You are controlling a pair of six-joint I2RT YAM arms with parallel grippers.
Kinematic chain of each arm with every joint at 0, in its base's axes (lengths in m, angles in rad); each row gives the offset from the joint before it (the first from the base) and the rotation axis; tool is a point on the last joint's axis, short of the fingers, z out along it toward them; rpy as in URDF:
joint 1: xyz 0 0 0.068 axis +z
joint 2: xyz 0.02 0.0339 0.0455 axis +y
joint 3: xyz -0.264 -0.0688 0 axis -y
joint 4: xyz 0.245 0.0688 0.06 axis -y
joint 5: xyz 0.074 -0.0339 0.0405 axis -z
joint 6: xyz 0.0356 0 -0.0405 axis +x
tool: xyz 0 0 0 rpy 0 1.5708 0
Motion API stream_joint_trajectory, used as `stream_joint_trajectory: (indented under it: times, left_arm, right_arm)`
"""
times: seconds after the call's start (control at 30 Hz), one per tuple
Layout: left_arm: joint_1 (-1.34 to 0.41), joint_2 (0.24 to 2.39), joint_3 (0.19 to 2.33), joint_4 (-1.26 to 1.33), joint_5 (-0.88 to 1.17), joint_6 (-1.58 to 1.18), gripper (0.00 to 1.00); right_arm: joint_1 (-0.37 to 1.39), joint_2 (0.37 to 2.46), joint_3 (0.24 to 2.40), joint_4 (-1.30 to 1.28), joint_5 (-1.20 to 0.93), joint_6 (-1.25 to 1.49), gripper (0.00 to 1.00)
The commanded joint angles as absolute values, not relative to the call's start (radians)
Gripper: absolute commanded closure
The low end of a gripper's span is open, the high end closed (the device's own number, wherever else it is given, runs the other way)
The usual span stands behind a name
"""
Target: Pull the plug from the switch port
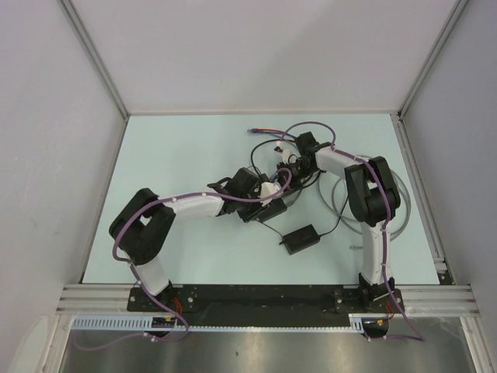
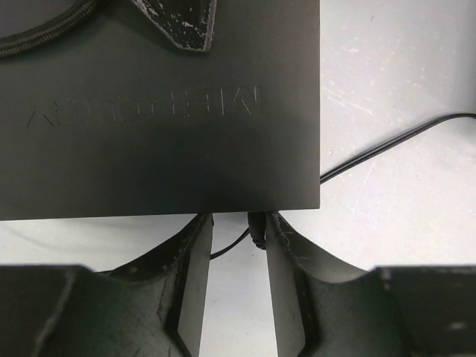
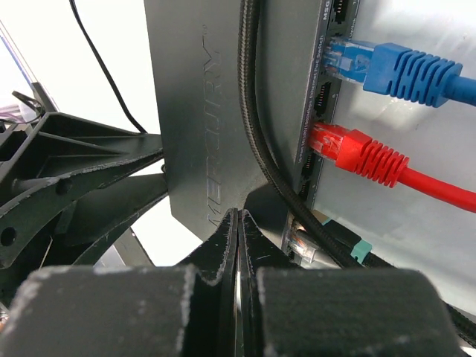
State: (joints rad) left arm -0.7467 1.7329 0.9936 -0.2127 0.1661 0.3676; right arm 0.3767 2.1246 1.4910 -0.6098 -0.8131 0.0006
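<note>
The switch is a flat matte-black box (image 2: 149,149) with raised lettering on its lid. A small black plug (image 2: 257,230) sits in the switch port on its near edge, and a thin black cable trails from it. My left gripper (image 2: 238,223) is open at that edge with the plug between its jaws. The plug lies against the right finger (image 2: 286,253), and the left finger (image 2: 195,256) stands apart from it. My right gripper (image 3: 238,216) is shut with nothing in it, its tips resting on the lid of the switch (image 3: 201,111).
A blue plug (image 3: 405,71) and a red plug (image 3: 368,160) sit in ports on the switch's far side. A braided black cable (image 3: 256,149) lies across the lid. A black power-adapter brick (image 1: 300,238) lies nearer the arm bases, and a grey cable coil (image 1: 342,203) lies by the right arm.
</note>
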Motion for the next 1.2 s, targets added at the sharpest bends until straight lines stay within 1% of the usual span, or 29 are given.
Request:
stream_joint_trajectory:
  times: [0.0, 0.1, 0.13, 0.2, 0.27, 0.3, 0.4, 0.43, 0.5, 0.6, 0.7, 0.77, 0.83, 0.93, 0.97, 1.0, 1.03, 1.1, 1.17]
  left_arm:
    - [-0.759, 1.741, 1.039, -0.209, 0.157, 0.388, 0.60]
    - [-0.759, 1.741, 1.037, -0.209, 0.149, 0.394, 0.68]
    - [-0.759, 1.740, 1.037, -0.210, 0.147, 0.399, 0.72]
    - [-0.759, 1.740, 1.037, -0.219, 0.156, 0.409, 0.76]
    - [-0.759, 1.738, 1.042, -0.230, 0.175, 0.413, 0.83]
    - [-0.756, 1.740, 1.046, -0.256, 0.243, 0.417, 0.90]
    - [-0.730, 1.775, 1.104, -0.369, 0.404, 0.382, 0.95]
    - [-0.724, 1.792, 1.123, -0.400, 0.492, 0.367, 0.96]
    - [-0.718, 1.810, 1.134, -0.420, 0.514, 0.348, 1.00]
    - [-0.722, 1.787, 1.108, -0.368, 0.430, 0.328, 1.00]
    - [-0.747, 1.761, 1.094, -0.325, 0.238, 0.315, 1.00]
    - [-0.759, 1.755, 1.092, -0.311, 0.169, 0.321, 1.00]
    - [-0.759, 1.769, 1.104, -0.319, 0.152, 0.344, 1.00]
    - [-0.752, 1.784, 1.124, -0.343, 0.236, 0.382, 1.00]
    - [-0.743, 1.789, 1.146, -0.392, 0.295, 0.387, 1.00]
    - [-0.738, 1.799, 1.158, -0.422, 0.445, 0.391, 1.00]
    - [-0.739, 1.821, 1.187, -0.449, 0.487, 0.391, 1.00]
    - [-0.747, 1.861, 1.224, -0.524, 0.525, 0.367, 1.00]
    - [-0.759, 1.870, 1.221, -0.510, 0.496, 0.348, 1.00]
  right_arm:
    - [0.382, 2.157, 1.503, -0.603, -0.762, -0.006, 1.00]
    - [0.382, 2.161, 1.508, -0.603, -0.764, -0.008, 1.00]
    - [0.382, 2.163, 1.509, -0.604, -0.764, -0.009, 1.00]
    - [0.380, 2.163, 1.509, -0.606, -0.764, -0.008, 1.00]
    - [0.380, 2.163, 1.509, -0.607, -0.762, -0.009, 1.00]
    - [0.380, 2.163, 1.509, -0.609, -0.762, -0.008, 1.00]
    - [0.382, 2.160, 1.511, -0.611, -0.761, -0.008, 1.00]
    - [0.383, 2.157, 1.511, -0.612, -0.761, -0.008, 1.00]
    - [0.388, 2.154, 1.514, -0.615, -0.758, -0.009, 1.00]
    - [0.388, 2.154, 1.513, -0.618, -0.752, -0.011, 1.00]
    - [0.387, 2.154, 1.511, -0.623, -0.747, -0.012, 1.00]
    - [0.388, 2.155, 1.513, -0.618, -0.747, -0.011, 1.00]
    - [0.388, 2.155, 1.513, -0.617, -0.744, -0.009, 1.00]
    - [0.391, 2.158, 1.513, -0.618, -0.739, -0.008, 1.00]
    - [0.390, 2.157, 1.513, -0.618, -0.739, -0.008, 1.00]
    - [0.390, 2.155, 1.513, -0.618, -0.739, -0.008, 1.00]
    - [0.390, 2.155, 1.513, -0.618, -0.739, -0.009, 1.00]
    - [0.390, 2.157, 1.511, -0.620, -0.738, -0.008, 1.00]
    - [0.391, 2.157, 1.512, -0.623, -0.738, -0.008, 1.00]
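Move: The power plug, on the switch's near long edge, sits between the left hand's open fingertips, about 1 cm back and 1 cm right of their midpoint, at the same height. The switch's middle is some 4 cm ahead and 3 cm right of that hand; the black adapter is about 8 cm back and 13 cm right, 1 cm lower. From the right hand the power plug lies roughly 8 cm back, 6 cm left and 2 cm lower; the red plug is about 4 cm ahead, level sideways, 1 cm lower. The left fingers close from nearly half open and pinch the power plug at the switch's near edge, then the hand draws back and to the right, away from the right hand's fingertips, pausing midway before pulling on; in all it goes about 2 cm back and 1.5 cm right at nearly the same height, its fingertips tilting some 15 degrees towards the base. The right hand stays in place, fingers still shut, its tips at the port-side edge of the switch as if to steady the box. ##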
